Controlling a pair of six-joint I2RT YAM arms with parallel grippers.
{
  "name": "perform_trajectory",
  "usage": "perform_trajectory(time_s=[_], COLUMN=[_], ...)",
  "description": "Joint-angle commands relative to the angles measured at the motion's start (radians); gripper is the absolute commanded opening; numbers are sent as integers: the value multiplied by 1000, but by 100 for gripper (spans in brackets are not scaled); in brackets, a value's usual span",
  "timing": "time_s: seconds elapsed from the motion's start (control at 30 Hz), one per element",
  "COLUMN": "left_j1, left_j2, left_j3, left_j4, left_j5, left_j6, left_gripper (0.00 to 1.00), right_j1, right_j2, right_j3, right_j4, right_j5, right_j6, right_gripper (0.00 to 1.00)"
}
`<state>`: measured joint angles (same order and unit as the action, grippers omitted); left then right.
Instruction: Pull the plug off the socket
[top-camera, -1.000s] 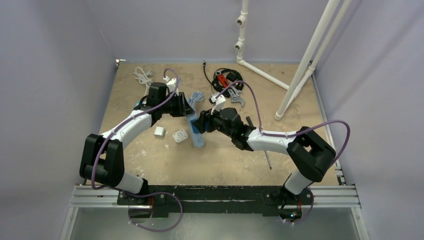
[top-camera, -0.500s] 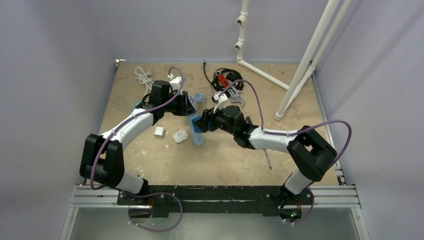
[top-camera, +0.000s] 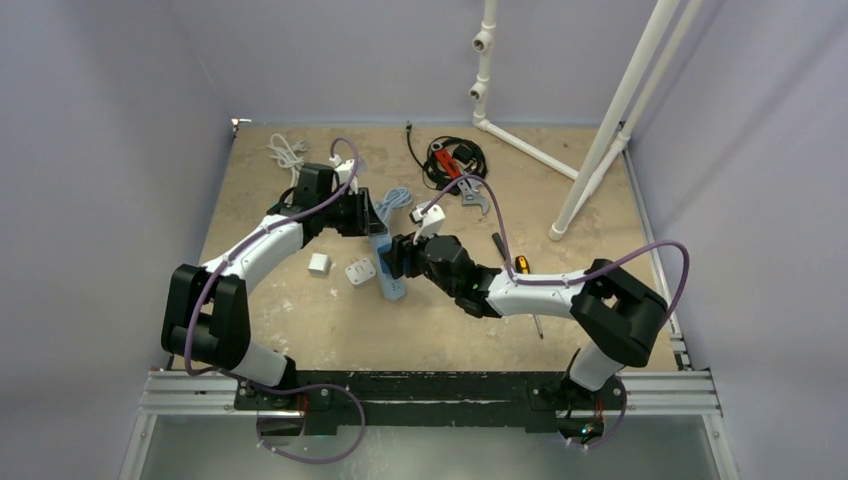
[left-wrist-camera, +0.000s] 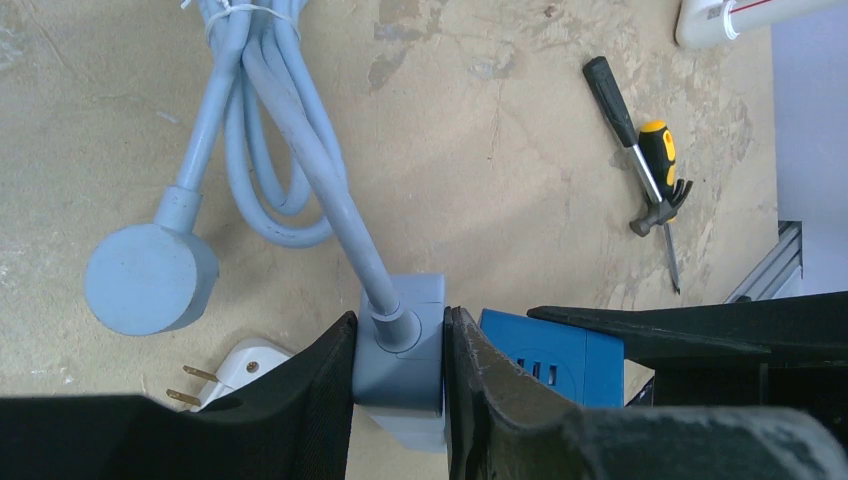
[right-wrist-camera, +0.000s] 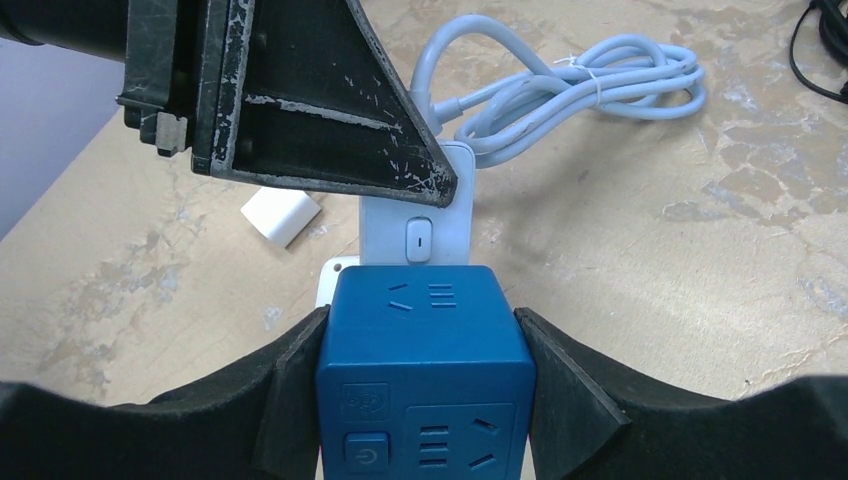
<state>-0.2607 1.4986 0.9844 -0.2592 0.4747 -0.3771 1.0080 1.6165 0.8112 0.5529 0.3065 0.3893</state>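
Note:
A pale grey-blue socket strip (left-wrist-camera: 405, 375) is held up off the table with its cable (left-wrist-camera: 300, 130) coiled behind it. My left gripper (left-wrist-camera: 400, 330) is shut on the strip's cable end, one finger on each side. The dark blue cube plug (right-wrist-camera: 425, 370) sits against the strip (right-wrist-camera: 420, 220) just past its switch, and my right gripper (right-wrist-camera: 425, 330) is shut on the cube's two sides. Where the cube meets the strip is hidden. From above, the left gripper (top-camera: 372, 222) and right gripper (top-camera: 400, 258) meet over the strip (top-camera: 385, 270).
A white charger (top-camera: 320, 263) and a white adapter (top-camera: 359, 271) lie just left of the strip. A yellow-handled screwdriver (top-camera: 500, 245) and a small hammer (top-camera: 522, 264) lie to the right. Black cables with tools (top-camera: 455, 158), a white cord (top-camera: 288, 152) and PVC pipes (top-camera: 600, 130) are at the back.
Both grippers kept their holds. The right wrist moved left and nearer with the cube, and the strip shifted slightly left. The left arm rose a little, then came back.

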Motion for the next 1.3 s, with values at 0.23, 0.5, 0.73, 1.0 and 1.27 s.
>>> perform_trajectory(time_s=[0.23,0.5,0.73,1.0,1.27], left_j1=[-14,-20,-3,115,192], left_j2=[-22,-11,-1,58,215], left_j3=[25,33,22,21,216], left_j4=[27,11,49,349,347], left_j5=[-57,-97,-45,107,-66], left_j6=[118,115,76,-174,-92], left_gripper=[0,0,0,0,0], right_j1=[-177,-197,-197,-197,-197], right_j2=[-113,-127,-152,-192,-201], right_j3=[-22,-24,-32,-54,-61], right_j4=[163,168,168,181,185], right_j5=[-258,-238,-222,-177,-187], right_j6=[8,-13,-15,-12,-10], right_gripper=[0,0,0,0,0])
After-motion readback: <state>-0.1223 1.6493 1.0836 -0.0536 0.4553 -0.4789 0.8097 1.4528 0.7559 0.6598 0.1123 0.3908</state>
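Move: The right hand already grips the blue plug, still against the strip, whose middle lies some 2 cm to that hand's left, 1 cm ahead and 2 cm lower. About 10 cm below the right hand, the white adapter lies roughly 2 cm ahead and 7 cm left, the cord coil 18 cm ahead and 1 cm left. The left hand grips the strip's cord end; the strip's middle is about 5 cm behind it, level sideways, 3 cm lower. Up, to the right and forward, the right hand draws the gripped blue plug away from the strip in one quick pull, then eases on upward, about 7 cm of rise in all. The left hand keeps its grip on the strip's cord end, nearly still at first, then carries the strip off forward and somewhat left, about 9 cm, turning slightly counter-clockwise. ##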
